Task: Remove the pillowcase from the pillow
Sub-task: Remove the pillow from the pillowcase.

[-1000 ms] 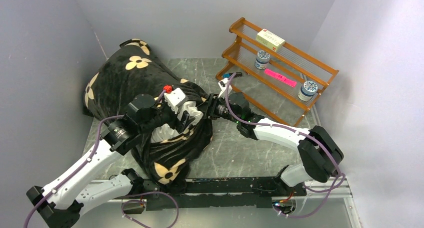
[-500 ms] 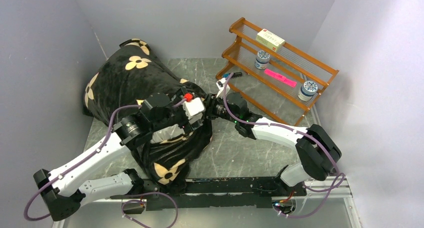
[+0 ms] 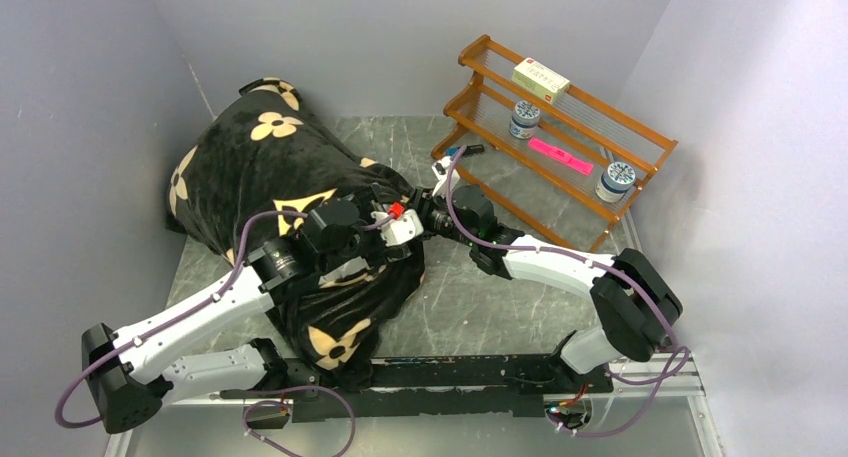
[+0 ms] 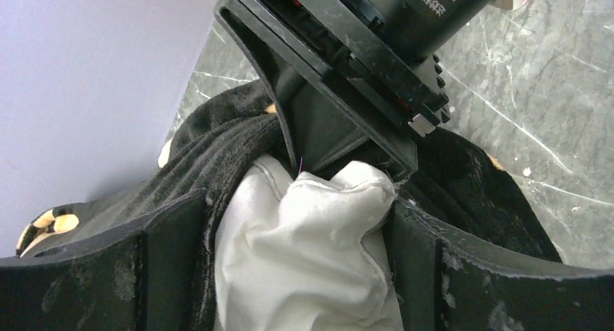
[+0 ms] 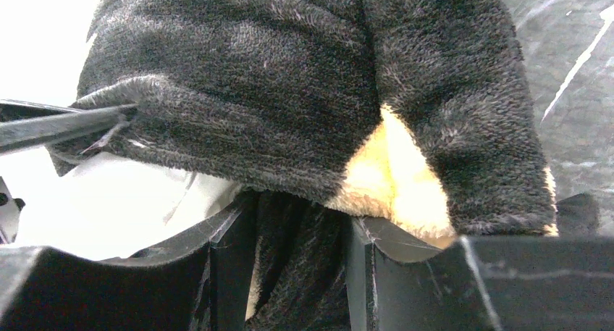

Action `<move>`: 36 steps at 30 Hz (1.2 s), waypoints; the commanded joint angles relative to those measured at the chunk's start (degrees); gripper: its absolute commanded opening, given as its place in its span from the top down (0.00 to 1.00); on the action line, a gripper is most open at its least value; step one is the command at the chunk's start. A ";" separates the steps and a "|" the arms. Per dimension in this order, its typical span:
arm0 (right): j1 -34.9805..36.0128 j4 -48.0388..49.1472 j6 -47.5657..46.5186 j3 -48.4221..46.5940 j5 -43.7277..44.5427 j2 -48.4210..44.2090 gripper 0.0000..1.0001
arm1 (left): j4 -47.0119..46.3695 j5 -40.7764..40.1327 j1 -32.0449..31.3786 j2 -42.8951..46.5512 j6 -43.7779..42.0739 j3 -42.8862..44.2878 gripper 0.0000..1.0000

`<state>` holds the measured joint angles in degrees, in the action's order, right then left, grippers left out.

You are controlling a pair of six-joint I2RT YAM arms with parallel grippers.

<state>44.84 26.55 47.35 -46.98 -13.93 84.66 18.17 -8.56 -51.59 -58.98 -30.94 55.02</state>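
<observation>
The black flowered pillowcase lies bunched at the left of the table, up against the wall. Its open mouth faces the middle of the table. My right gripper is part open at the plush hem of the pillowcase, with black fabric lying between its fingers. A corner of the white pillow pokes out of the pillowcase. My left gripper stands open around that corner, which fills the gap between its fingers. The right gripper's black body is just beyond it. White pillow also shows under the hem.
A wooden two-tier rack stands at the back right, holding a box, two jars and a pink strip. Grey walls close in on the left and back. Marble tabletop lies bare between the arms.
My left arm has shifted slightly and dipped a little beside the right gripper, and its jaws have spread wider. The right arm has stayed in place.
</observation>
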 commanded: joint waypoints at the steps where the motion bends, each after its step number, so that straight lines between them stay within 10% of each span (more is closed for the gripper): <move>1: 2.01 2.80 -0.47 -2.50 -2.05 0.10 0.53 | -0.68 -2.50 -0.26 -0.16 0.25 -2.04 0.10; 5: 2.00 1.94 -1.18 -2.85 -1.44 -0.11 0.53 | 0.33 1.24 -0.28 -0.26 3.10 -2.01 0.24; 13: 2.01 -2.18 -4.93 -2.76 2.81 -1.52 0.53 | 2.88 -5.26 -0.31 2.05 7.22 0.65 0.93; 36: -5.15 -13.35 -14.25 3.56 16.56 -1.52 0.76 | 4.52 -14.16 -0.34 12.52 15.03 2.02 0.95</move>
<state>45.80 20.51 37.04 -47.22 -5.58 81.73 22.28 -15.92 -52.07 -52.66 -18.17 53.91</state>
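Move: The white pillow corner showing in the pillowcase's mouth lies between the left hand's open fingers, about 1 cm farther out, 1 cm to its right and 2 cm below its hand point. The pillowcase edge in the right hand's grip is some 5 cm right of the left hand and 3 cm ahead; the case's patterned lower end hangs roughly 20 cm back, 9 cm left and 15 cm below. From the right hand, that pillow corner is about 6 cm left and 3 cm back, near its height. The white pillow corner is pinched as the left hand dips about 1 cm and its wide-open fingers shut; the left hand then draws it about 3 cm left, rising slightly and turning some 10 degrees counter-clockwise, away from the right gripper. The right hand keeps hold of the black case edge, its fingers narrowing on it as the wrist tilts and the hand eases about 2 cm right and a little forward. ##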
